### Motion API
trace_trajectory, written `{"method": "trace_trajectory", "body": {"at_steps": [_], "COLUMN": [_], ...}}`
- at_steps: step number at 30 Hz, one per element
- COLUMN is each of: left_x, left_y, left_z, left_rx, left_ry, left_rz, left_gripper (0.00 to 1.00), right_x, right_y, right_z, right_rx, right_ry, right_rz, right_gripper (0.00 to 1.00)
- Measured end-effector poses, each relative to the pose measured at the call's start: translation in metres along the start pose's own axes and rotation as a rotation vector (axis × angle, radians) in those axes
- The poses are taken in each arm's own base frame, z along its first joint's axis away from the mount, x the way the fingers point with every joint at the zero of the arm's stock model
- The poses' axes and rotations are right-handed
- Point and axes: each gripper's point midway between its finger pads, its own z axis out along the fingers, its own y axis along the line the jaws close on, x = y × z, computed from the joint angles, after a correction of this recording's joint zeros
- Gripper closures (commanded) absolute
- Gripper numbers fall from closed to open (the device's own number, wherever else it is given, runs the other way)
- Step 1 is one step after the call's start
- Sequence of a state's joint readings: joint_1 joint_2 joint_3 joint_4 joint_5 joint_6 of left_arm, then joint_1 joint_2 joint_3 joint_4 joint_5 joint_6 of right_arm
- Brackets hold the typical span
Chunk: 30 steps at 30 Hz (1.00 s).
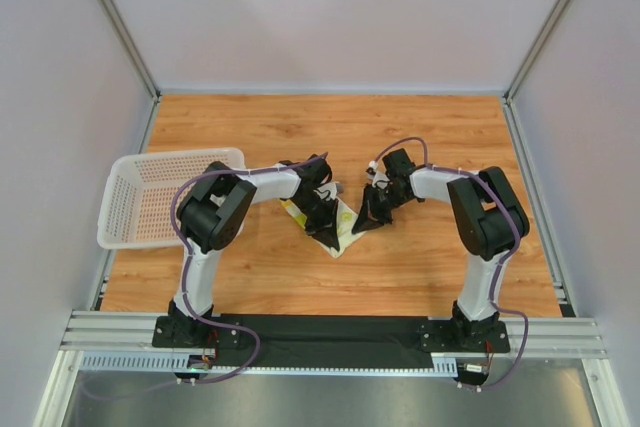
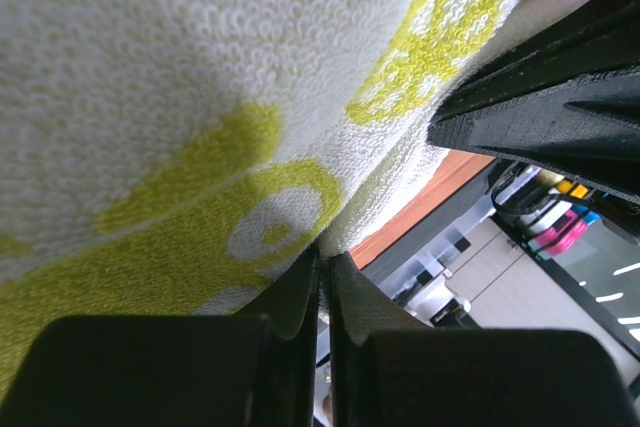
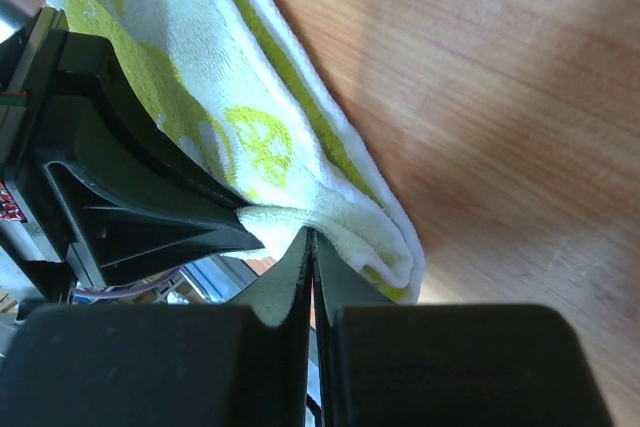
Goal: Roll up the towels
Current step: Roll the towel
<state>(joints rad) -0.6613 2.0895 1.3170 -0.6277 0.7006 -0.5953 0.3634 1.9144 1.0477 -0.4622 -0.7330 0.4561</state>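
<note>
One white towel [image 1: 343, 229] with lime-yellow circle prints lies partly folded on the wooden table [image 1: 400, 137], between the two arms. My left gripper [image 1: 318, 209] is at the towel's left side. In the left wrist view the towel [image 2: 200, 97] fills the left and upper part of the frame and its edge sits pinched at the tips of the left gripper [image 2: 323, 253], whose jaws stand a hair apart. My right gripper [image 1: 372, 209] is at the towel's right side. Its jaws are fully shut, and the right gripper [image 3: 310, 231] presses its tip against a thick fold of the towel [image 3: 330, 207] with no cloth visibly between them.
A white mesh basket [image 1: 118, 232] stands at the table's left edge, beside the left arm. Grey walls and metal posts close in the table at the back and sides. The black left gripper body [image 3: 130, 197] crowds the right wrist view.
</note>
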Motion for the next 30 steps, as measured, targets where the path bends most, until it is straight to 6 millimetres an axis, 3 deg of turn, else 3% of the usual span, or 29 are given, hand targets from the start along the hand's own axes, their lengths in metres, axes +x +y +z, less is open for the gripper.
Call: {"method": "trace_trajectory", "body": {"at_steps": [5, 13, 21, 30], "left_x": [0.000, 0.001, 0.008, 0.019], "left_y": [0.001, 0.006, 0.018, 0.035], "left_z": [0.000, -0.005, -0.015, -0.023], "left_rx": [-0.004, -0.047, -0.114, -0.201], "left_ry": [0.000, -0.009, -0.049, -0.049], "left_rz": [0.006, 0.032, 0.079, 0.076], "left_gripper": [0.83, 0.81, 0.69, 0.69], "right_x": [-0.001, -0.002, -0.001, -0.001], "right_y": [-0.001, 0.000, 0.000, 0.000], "right_z": [0.002, 0.003, 0.004, 0.005], "right_rx": [-0.001, -0.008, -0.013, -0.018], "right_ry": [0.004, 0.004, 0.009, 0.013], "right_rz": [0.003, -0.002, 0.000, 0.001], "right_gripper": [1.00, 1.00, 1.00, 1.00]}}
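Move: The left fingers still pinch the bundled towel's near edge, the towel's middle lying about 6 cm ahead, 2 cm left and 1 cm lower. From the right hand, whose closed tips rest on the towel's right end, that middle is about 7 cm left, 3 cm ahead and 1 cm lower. The laundry basket stands some 34 cm left and 11 cm ahead of the left hand. Left fingers part and shift about 5 cm left by the towel's edge; closed right fingertips hold the towel down. ##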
